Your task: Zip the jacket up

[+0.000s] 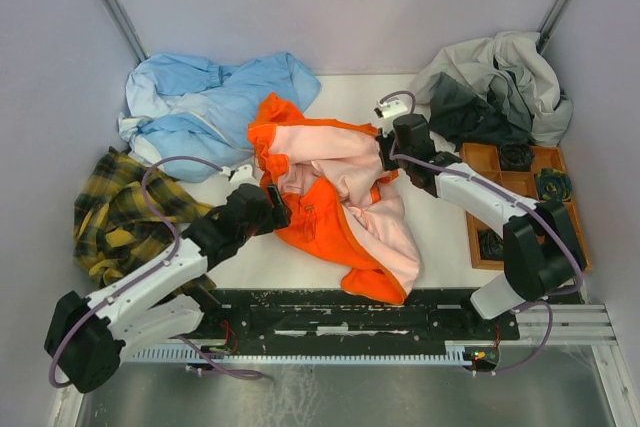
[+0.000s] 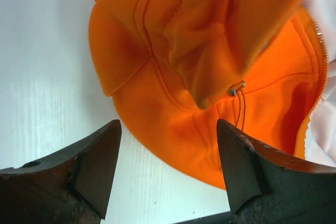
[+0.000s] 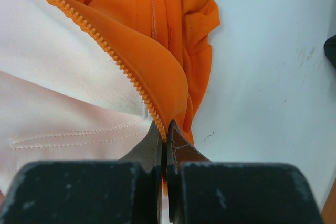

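The orange jacket [image 1: 322,229] lies crumpled in the middle of the white table, with its pale pink lining [image 1: 335,162] turned up. My left gripper [image 1: 276,197] sits at the jacket's left edge. In the left wrist view it is open [image 2: 168,129] over the hem of the jacket [image 2: 173,119], gripping nothing. A drawstring toggle [image 2: 236,88] hangs just beyond it. My right gripper [image 1: 386,152] is at the jacket's upper right edge. In the right wrist view it is shut [image 3: 167,129] on the zipper edge [image 3: 110,51], where orange fabric [image 3: 163,66] meets the lining [image 3: 58,77].
A light blue garment [image 1: 210,97] lies at the back left and a yellow-and-black plaid shirt [image 1: 120,212] at the left. A grey and dark clothing heap [image 1: 495,82] fills the back right. A wooden compartment tray [image 1: 482,160] with dark items stands at the right.
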You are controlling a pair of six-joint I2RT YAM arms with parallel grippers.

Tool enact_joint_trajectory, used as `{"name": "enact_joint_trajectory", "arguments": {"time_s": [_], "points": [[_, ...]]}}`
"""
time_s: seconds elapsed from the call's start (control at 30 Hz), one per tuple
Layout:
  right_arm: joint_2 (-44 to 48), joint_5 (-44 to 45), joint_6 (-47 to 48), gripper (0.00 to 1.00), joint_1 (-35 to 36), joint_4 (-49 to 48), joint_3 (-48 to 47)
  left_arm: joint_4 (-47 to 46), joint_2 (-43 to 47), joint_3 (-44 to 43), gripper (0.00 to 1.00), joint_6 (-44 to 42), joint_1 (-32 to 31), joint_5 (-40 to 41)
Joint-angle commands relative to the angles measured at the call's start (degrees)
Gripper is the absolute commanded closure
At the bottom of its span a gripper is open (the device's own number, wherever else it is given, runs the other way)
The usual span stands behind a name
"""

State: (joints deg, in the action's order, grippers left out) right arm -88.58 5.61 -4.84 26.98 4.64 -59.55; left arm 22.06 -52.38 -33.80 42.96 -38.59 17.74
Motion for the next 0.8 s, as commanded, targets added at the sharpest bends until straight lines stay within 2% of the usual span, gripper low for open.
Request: {"name": "enact_joint_trajectory", "arguments": {"time_s": [0.0, 0.07, 0.23, 0.33, 0.37, 0.43, 0.5, 0.57, 0.77], "points": [[2.6, 0.85, -2.65, 1.0, -0.18, -2.23, 2.3, -14.51, -6.06, 1.68, 0.21, 5.65, 0.09, -1.97], [3.19, 0.31, -3.24, 1.0, -0.19, -2.43, 3.41, -17.85, -10.19, 1.64, 0.21, 5.83, 0.11, -2.08], [5.8, 0.98, -4.67, 0.99, -0.2, -3.09, 6.47, -20.73, -19.78, -0.5, 0.24, 5.9, 0.22, 4.87], [8.06, 2.41, -4.91, 0.98, -0.19, -2.37, 7.66, -21.39, -21.92, -3.18, 0.44, 3.28, 0.84, 6.88], [9.7, 3.58, -4.91, 0.98, -0.26, -1.85, 7.97, -20.93, -21.66, -5.73, 0.61, 1.62, 1.01, 7.88], [12.16, 5.25, -4.89, 0.98, -0.29, -0.85, 8.18, -20.03, -20.67, -9.35, 0.82, -1.57, 1.14, 9.18], [14.88, 6.84, -4.52, 0.99, -0.31, 0.19, 8.04, -18.95, -19.39, -13.39, 0.93, -4.71, 1.26, 10.33], [17.68, 8.93, -4.17, 0.99, -0.36, 1.55, 7.52, -17.38, -18.76, -18.5, 0.97, -8.37, 1.24, 10.39], [26.12, 14.49, -0.77, 0.99, -0.53, 7.37, 2.18, -9.44, -19.66, -39.2, 0.97, -17.14, 1.23, 8.43]]}}
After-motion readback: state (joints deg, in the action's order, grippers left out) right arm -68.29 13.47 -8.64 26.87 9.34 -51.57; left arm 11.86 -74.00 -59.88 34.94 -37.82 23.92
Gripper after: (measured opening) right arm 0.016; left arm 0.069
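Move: The orange fold beside the metal cord end lies about 4 cm ahead of the open left hand, 2 cm to its right and 6 cm below. From that hand, the pink lining spreads about 11 cm ahead and 12 cm right, and the light blue cloth is 18 cm ahead and 14 cm left. From the right hand, already holding the raised zip edge, the fold is some 18 cm left, 7 cm back and 8 cm below; the dark grey cloth is 8 cm ahead and 17 cm right. The orange fold is met by the left hand, which sinks about 6 cm while easing forward, shuts and pinches the fabric, then hauls it roughly 15 cm up, on forward and a little right, its fingers tipping up. Meanwhile the right hand keeps its grip on the zip edge, dipping and drawing back slightly before rising and pulling away to the right. ##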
